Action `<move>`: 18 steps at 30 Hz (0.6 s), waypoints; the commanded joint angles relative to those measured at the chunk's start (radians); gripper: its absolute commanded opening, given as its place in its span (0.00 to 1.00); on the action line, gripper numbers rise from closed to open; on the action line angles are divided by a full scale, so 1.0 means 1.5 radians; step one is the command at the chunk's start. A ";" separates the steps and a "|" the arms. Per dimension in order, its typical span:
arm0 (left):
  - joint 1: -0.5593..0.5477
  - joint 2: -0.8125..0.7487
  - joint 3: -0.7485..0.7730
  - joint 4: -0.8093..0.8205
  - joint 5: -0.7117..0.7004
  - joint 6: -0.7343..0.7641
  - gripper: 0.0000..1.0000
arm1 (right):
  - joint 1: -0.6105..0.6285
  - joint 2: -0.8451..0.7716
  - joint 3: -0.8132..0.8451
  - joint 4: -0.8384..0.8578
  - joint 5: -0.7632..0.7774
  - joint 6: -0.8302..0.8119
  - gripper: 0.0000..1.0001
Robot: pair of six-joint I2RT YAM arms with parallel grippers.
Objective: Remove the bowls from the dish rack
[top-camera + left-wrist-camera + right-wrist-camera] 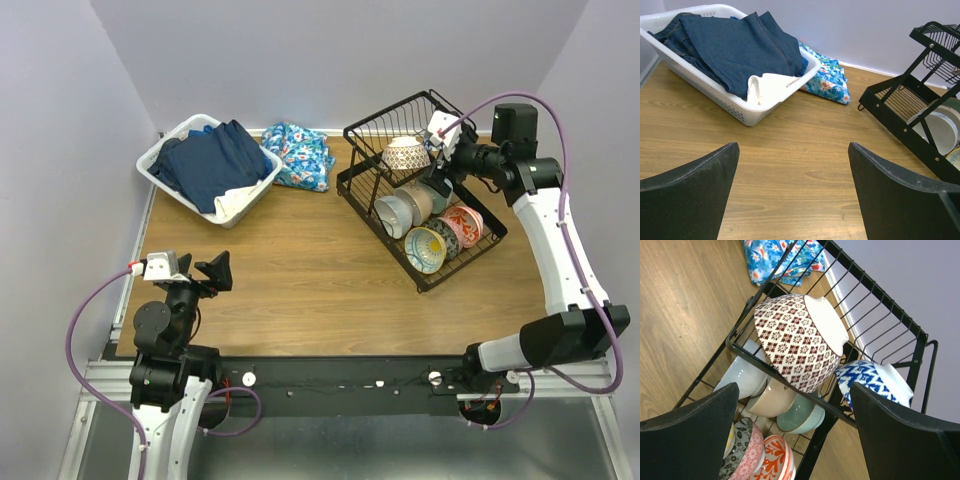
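The black wire dish rack point(346, 186) stands at the table's right back. A beige patterned bowl point(405, 152) lies on its upper tier. On the base stand a white bowl point(391, 215), a tan bowl point(415, 203), a mint green bowl point(436, 194), a yellow teal-rimmed bowl point(425, 249) and a red-orange floral bowl point(466, 222). My right gripper point(794, 386) hangs open just above the rack point(840, 412), over the beige bowl point(797, 342) and a blue-white bowl point(875, 382), holding nothing. My left gripper point(793, 145) is open over bare wood at the near left, far from the rack point(900, 100).
A white laundry basket point(160, 180) with folded jeans point(215, 160) sits at the back left. A blue floral cloth point(298, 152) lies between it and the rack. Bare wood stretches across the table's middle and front.
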 commanded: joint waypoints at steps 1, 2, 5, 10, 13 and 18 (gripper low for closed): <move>-0.001 -0.006 -0.005 0.013 0.000 0.007 0.99 | -0.002 0.044 0.047 -0.024 -0.041 -0.041 1.00; -0.001 -0.005 -0.005 0.014 -0.001 0.007 0.99 | 0.001 0.052 0.054 -0.031 -0.040 -0.045 1.00; -0.001 -0.002 -0.005 0.014 -0.004 0.007 0.99 | 0.004 0.083 0.080 -0.043 -0.039 -0.054 1.00; -0.001 -0.001 -0.006 0.015 -0.008 0.006 0.99 | 0.010 0.115 0.100 -0.049 -0.039 -0.066 1.00; -0.001 0.000 -0.006 0.014 -0.009 0.007 0.99 | 0.015 0.134 0.114 -0.053 -0.034 -0.074 1.00; -0.001 0.001 -0.006 0.014 -0.012 0.008 0.99 | 0.019 0.167 0.151 -0.057 -0.060 -0.074 1.00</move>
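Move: Ahead of the open right hand, the brown patterned bowl sits in the dish rack's upper tier about 6 cm forward, 6 cm left and 4 cm lower. The blue patterned bowl beside it is some 10 cm forward and 4 cm right of the hand, 5 cm lower. In the lower tier, about 16 cm down, the green bowl is roughly 4 cm ahead and 4 cm right. From the left hand, the brown bowl lies some 24 cm ahead, 45 cm right and 3 cm higher. Easing forward about 4 cm while sinking some 2.5 cm and drifting slightly left, the right hand closes in on the brown patterned bowl, slowing to a near stop, with only a slight counter-clockwise turn of about 5 degrees. Its fingers stay wide open, the right fingertip coming in beside the bowl's edge on the blue bowl's side; contact can't be made out. ##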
